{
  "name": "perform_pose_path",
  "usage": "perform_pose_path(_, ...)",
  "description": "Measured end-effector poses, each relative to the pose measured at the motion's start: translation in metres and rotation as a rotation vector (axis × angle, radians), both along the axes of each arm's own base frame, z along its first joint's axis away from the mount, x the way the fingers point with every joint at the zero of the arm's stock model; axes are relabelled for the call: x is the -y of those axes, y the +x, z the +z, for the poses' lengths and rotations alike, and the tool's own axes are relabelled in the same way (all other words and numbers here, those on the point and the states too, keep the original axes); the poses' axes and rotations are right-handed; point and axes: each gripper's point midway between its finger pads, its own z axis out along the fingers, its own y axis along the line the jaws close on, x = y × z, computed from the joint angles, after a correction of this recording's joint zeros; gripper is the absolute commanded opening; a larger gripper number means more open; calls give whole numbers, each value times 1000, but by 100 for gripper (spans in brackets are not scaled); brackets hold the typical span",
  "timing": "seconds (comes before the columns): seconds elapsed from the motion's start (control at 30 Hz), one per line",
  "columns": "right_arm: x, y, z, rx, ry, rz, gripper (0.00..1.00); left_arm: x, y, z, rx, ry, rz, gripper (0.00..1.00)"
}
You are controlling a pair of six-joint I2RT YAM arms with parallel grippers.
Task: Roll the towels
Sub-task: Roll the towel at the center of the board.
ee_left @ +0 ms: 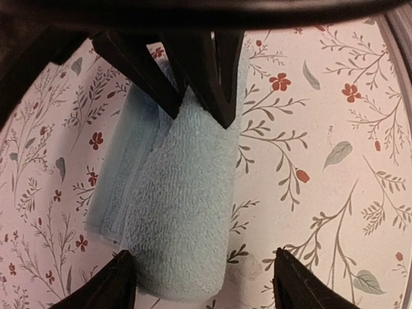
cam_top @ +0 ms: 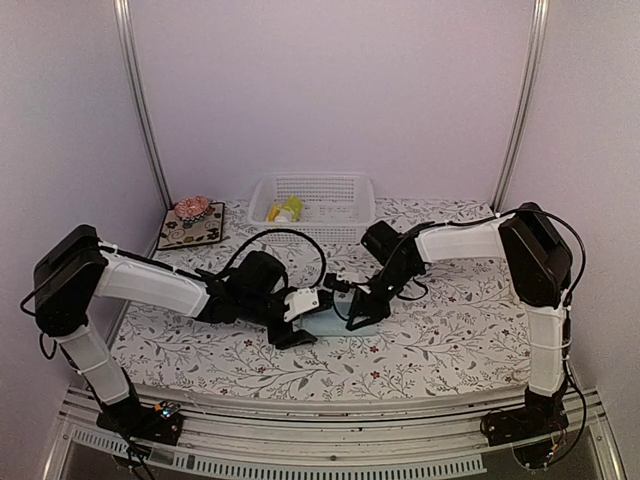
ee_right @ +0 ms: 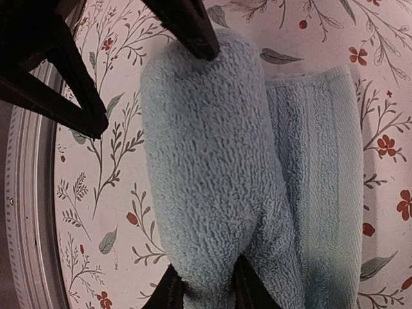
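Observation:
The light blue towel (cam_top: pixel 327 322) lies mid-table, part rolled. Its thick roll (ee_right: pixel 206 161) sits beside a flat, unrolled strip (ee_right: pixel 315 161). My right gripper (ee_right: pixel 209 293) is part open at one end of the roll, with the cloth between its fingers. My left gripper (ee_left: pixel 206 280) is open at the other end. Its fingertips (ee_left: pixel 122 280) straddle the roll (ee_left: pixel 187 212) without pressing it. The right gripper's fingers (ee_left: pixel 199 71) show at the far end in the left wrist view. A yellow-green thing (cam_top: pixel 287 209), perhaps the other towel, lies in the basket.
A white slatted basket (cam_top: pixel 345 190) stands at the back centre. The dark floral mat (cam_top: pixel 190 230), with a pinkish object (cam_top: pixel 192 208) on it, lies at the back left. A floral cloth (cam_top: pixel 450 330) covers the table. Metal rails run along the near edge.

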Motion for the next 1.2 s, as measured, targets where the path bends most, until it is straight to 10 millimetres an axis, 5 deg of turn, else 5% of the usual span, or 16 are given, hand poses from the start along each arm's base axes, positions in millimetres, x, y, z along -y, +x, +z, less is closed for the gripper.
perform_pose_path(0.6, -2, 3, -3, -119, 7, -34, 25, 27, 12, -17, 169, 112, -48, 53)
perform_pose_path(0.77, -2, 3, -4, -121, 6, -34, 28, 31, 21, -25, 175, 162, -44, 30)
perform_pose_path(1.0, 0, 4, -1, -111, 19, -41, 44, 34, 22, -27, 142, 214, -69, 9)
perform_pose_path(1.2, 16, 5, 7, -38, 12, -64, 62, 44, 19, -28, 30, 203, -112, 5)
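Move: The light-blue towel's roll has its middle about 7 cm to the left hand's right, some 2 cm ahead and 3 cm below, with its near end almost in front of those open fingers. The right hand already pinches the roll, whose middle is about 1 cm left of it and 1 cm below. The towel's flat end lies about 5 cm beyond the roll, and the white basket about 30 cm beyond the roll, straight ahead of the left hand. The left hand reaches in along the roll, about 4.5 cm to the right, 3 cm down and 2 cm forward, rolling its wrist some 10 degrees, and closes its wide-open fingers to pinch the roll's left part. The right hand keeps its pinch almost still until that grip is made, then spreads its fingers to about half open, starting to back off rightward by 1.5 cm. ##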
